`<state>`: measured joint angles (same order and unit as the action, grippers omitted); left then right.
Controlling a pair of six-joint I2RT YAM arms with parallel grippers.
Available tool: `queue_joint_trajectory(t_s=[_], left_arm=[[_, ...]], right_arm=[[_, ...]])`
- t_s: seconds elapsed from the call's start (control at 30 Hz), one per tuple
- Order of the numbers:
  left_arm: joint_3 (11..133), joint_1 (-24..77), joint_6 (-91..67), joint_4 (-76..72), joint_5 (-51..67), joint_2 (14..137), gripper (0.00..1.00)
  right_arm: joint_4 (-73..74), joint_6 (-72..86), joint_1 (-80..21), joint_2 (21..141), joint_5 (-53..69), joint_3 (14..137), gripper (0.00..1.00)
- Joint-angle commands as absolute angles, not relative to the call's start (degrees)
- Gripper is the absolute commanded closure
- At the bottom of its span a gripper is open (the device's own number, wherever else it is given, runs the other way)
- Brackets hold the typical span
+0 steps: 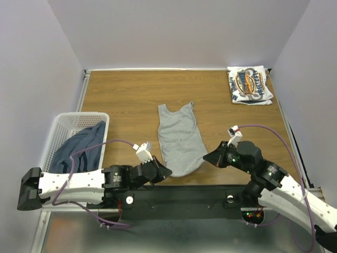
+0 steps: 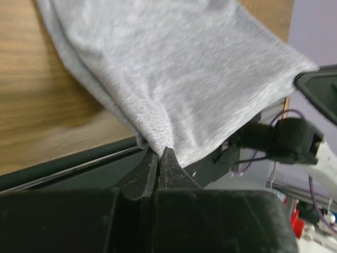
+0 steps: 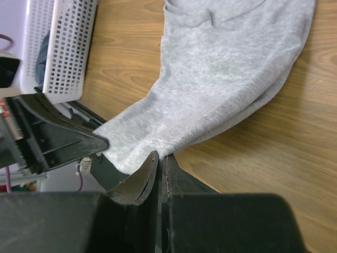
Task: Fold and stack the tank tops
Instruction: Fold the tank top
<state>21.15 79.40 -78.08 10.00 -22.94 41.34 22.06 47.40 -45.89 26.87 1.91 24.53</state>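
Note:
A light grey tank top lies lengthwise in the middle of the table, straps toward the far side. My left gripper is shut on its near left hem corner. At the near right hem corner my right gripper is shut on the cloth as well. The hem sags just short of the table's near edge between the two grippers. A folded white tank top with a blue-and-orange logo rests at the far right corner. The dark slate blue tank top is bunched inside the basket.
A white lattice basket stands at the left edge of the table, also visible in the right wrist view as a basket. The black rail runs along the near edge, between the arm bases.

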Motion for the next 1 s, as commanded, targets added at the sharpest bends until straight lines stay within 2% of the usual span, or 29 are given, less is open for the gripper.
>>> queue_joint_trajectory(t_s=[0.0, 0.17, 0.3, 0.53, 0.7, 0.97], left_arm=[[30.4, 80.0, -77.8, 14.3, -33.8, 44.8, 1.00], [36.5, 76.7, -72.2, 13.6, -40.5, 44.8, 1.00], [36.5, 65.6, -64.0, 5.7, -35.0, 45.3, 1.00], [36.0, 54.1, -54.9, -4.9, -25.6, 51.6, 1.00], [37.4, 49.1, -52.8, -9.3, -22.6, 55.0, 1.00], [39.8, 39.5, -49.8, -16.2, -15.9, 64.6, 1.00]], right_arm=[[24.1, 44.4, -46.3, 30.1, -3.2, 33.4, 1.00], [23.8, 39.5, -46.3, 40.0, -12.3, 40.5, 1.00], [21.4, 36.4, -46.3, 46.8, -14.9, 44.1, 0.99], [16.4, 31.6, -46.1, 56.3, -20.6, 49.4, 0.99], [13.2, 29.7, -43.7, 62.5, -20.7, 52.2, 0.99], [8.4, 28.1, -35.7, 73.3, -13.1, 55.8, 0.99]])
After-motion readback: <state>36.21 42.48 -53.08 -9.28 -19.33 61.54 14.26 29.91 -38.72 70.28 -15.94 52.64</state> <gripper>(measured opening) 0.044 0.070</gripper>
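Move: Both hands still pinch the tank top's hem. Its neckline lies about 35 cm ahead of the left hand, 3 cm to its right and 8 cm below; from the right hand it is some 30 cm ahead, 13 cm to the left and 13 cm below. The white printed bag lies roughly 43 cm ahead of the right hand and 22 cm to its right; the basket is about 15 cm ahead of the left hand and 46 cm to its left. Both hands keep pinching the hem and carry it up, then forward about 20 cm, over towards the neckline. ##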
